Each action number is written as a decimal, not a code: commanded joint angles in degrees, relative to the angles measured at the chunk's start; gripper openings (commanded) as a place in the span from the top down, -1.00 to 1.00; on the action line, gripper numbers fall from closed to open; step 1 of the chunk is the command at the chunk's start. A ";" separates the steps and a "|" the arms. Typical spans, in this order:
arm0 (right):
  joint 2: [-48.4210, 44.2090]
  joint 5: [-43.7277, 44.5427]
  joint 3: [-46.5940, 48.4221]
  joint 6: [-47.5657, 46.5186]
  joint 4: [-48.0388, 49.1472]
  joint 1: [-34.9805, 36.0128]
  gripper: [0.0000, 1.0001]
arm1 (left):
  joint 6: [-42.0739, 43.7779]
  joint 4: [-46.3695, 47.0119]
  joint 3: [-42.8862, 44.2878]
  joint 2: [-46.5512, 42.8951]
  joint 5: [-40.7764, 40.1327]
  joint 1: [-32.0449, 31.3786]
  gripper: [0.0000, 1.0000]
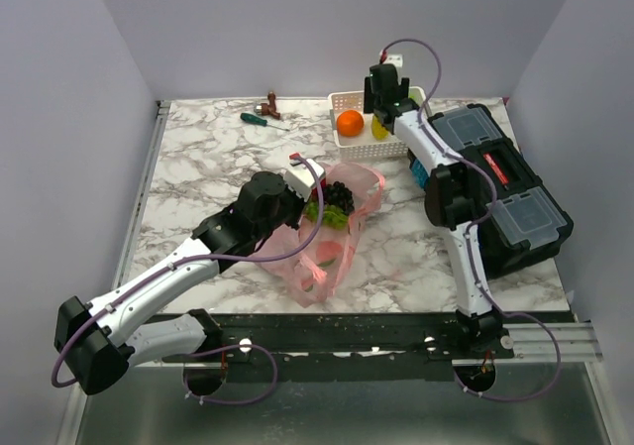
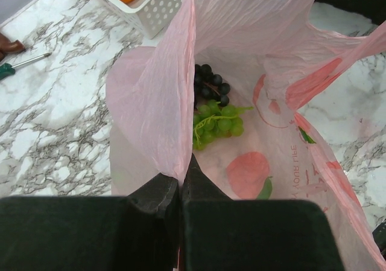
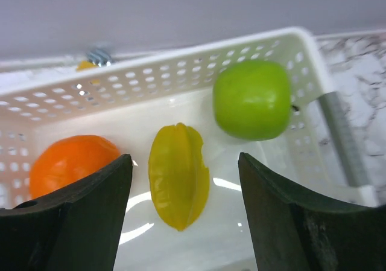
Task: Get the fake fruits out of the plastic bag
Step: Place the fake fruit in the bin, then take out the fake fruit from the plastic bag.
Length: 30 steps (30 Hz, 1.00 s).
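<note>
The pink plastic bag [image 1: 327, 252] lies mid-table with its mouth held up. My left gripper [image 2: 181, 177] is shut on the bag's rim [image 2: 163, 102], seen in the top view at the bag's left edge [image 1: 303, 195]. Inside the bag lie a dark grape bunch [image 2: 210, 84] and a green grape bunch [image 2: 218, 125]. My right gripper [image 3: 184, 157] hangs open over the white basket [image 3: 181, 72] at the back [image 1: 342, 98]. In the basket lie an orange [image 3: 66, 162], a green apple [image 3: 252, 99] and a ridged yellow fruit [image 3: 179, 183], which is below and between the fingers, untouched.
A black toolbox [image 1: 500, 182] fills the right side of the table beside the right arm. A green-handled screwdriver [image 1: 263, 120] and a small brown object [image 1: 270, 101] lie at the back left. Walls enclose the table on three sides.
</note>
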 commanded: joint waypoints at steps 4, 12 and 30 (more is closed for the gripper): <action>-19.62 -4.38 -6.17 6.27 -11.97 -0.39 -0.46 | -0.78 0.39 1.10 -2.53 1.70 -0.39 1.00; -45.74 -17.72 -35.07 15.39 -11.96 -0.01 -0.46 | -0.23 -0.08 1.43 -2.26 2.17 -0.43 1.00; -91.93 -40.06 -81.20 30.63 -17.29 3.74 -0.45 | 0.48 -0.50 2.13 -0.91 1.91 -0.69 1.00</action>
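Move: The green grapes in the open bag lie about 29 cm back from the right hand, 14 cm to its left and 9 cm below. The black grapes are some 4 cm farther out than the green ones. The yellow fruit just set down is almost under the right hand, 7 cm below, with the orange 9 cm to its left and the green apple 7 cm ahead and 7 cm to its right. From the left hand, the green grapes are about 10 cm ahead, 6 cm right and 19 cm below. Still pinching the bag's rim, the left hand stays almost in place to keep the mouth open. The empty right hand climbs steeply clear of the bin by nearly 18 cm, then sweeps back some 38 cm in all to the bag's right side, sinking slightly late on; its wrist rolls left side up while the fingers swing leftward towards the bag and stay open. ##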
